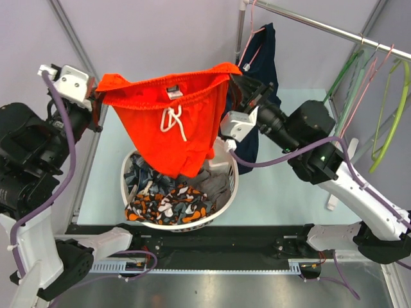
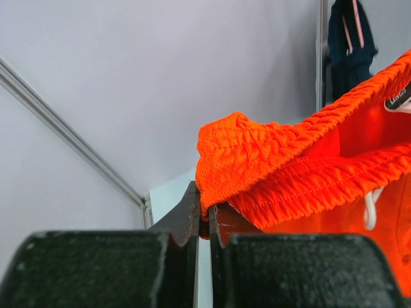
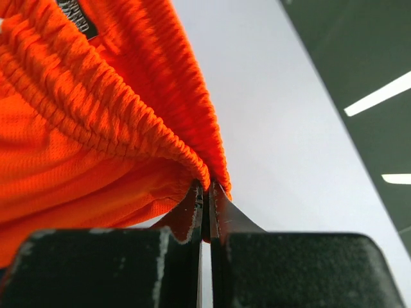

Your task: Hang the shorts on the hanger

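The orange-red shorts [image 1: 168,122] with a white drawstring [image 1: 172,120] hang spread out by the waistband, held up above the laundry basket [image 1: 229,186]. My left gripper [image 1: 98,102] is shut on the left end of the waistband; the left wrist view shows the jaws [image 2: 204,218] pinching the gathered elastic [image 2: 257,154]. My right gripper [image 1: 235,85] is shut on the right end; the right wrist view shows it [image 3: 207,199] clamped on the waistband [image 3: 96,109]. The dark green hanger [image 1: 343,72] hangs on the rail at the far right, away from both grippers.
The white basket holds an orange-black-white patterned cloth [image 1: 168,200] and other clothes. A dark navy garment [image 1: 260,58] hangs on a pink hanger behind my right gripper. A metal rail [image 1: 321,25] carries pink [image 1: 371,70] and lime-green hangers [image 1: 393,115].
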`<control>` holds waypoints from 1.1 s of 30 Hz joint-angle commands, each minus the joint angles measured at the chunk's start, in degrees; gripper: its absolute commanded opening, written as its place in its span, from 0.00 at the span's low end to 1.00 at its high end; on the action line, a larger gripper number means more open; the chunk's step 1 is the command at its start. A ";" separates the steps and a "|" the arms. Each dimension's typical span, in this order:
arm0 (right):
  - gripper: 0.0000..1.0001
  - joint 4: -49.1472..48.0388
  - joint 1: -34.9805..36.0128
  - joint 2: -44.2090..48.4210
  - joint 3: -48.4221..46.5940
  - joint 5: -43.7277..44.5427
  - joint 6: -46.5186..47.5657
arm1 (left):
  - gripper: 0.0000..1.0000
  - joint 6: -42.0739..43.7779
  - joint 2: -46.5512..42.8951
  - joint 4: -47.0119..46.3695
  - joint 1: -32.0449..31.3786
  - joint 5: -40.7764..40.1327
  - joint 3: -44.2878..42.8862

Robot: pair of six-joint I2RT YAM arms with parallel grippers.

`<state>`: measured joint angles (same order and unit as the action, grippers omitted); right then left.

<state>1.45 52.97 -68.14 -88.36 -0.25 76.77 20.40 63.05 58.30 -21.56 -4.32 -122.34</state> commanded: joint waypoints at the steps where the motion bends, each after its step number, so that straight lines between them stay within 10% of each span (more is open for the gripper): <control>1: 0.00 -2.00 -1.99 0.72 -9.19 3.86 -1.10 | 0.00 -3.09 -0.73 -7.42 0.82 -3.06 -2.11; 15: 0.00 28.15 -2.17 4.78 9.16 -5.28 -16.13 | 0.01 2.09 -12.51 0.85 0.82 -7.11 37.06; 33: 0.00 30.62 -12.63 -12.11 12.68 -16.53 -11.73 | 0.00 2.45 -1.78 -18.40 7.41 2.73 63.01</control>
<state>29.87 40.14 -80.36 -76.05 -15.22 64.75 21.98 62.81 42.59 -15.38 -4.14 -63.20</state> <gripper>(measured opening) 0.022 0.058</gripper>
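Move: Some 46 cm below the left hand lies the middle of the laundry basket, about 10 cm to its right and only 1 cm farther out; the patterned clothes in it sit roughly 7 cm back and 6 cm right of this hand. From the right hand the basket's middle is about 17 cm left, 2 cm back and 48 cm down, while the hanging navy garment is some 20 cm ahead, 9 cm right and 25 cm lower. Lowering the orange shorts towards the basket, both arms keep the two ends of the waistband pinched and stretched between them. After a brief rise of a few centimetres they sink fast, ending over 30 cm lower, and swing some 6 to 8 cm forward on the later part of the way down. The wrists tip so the fingers slant downward, the left by some 40 degrees and the right by rather more. ##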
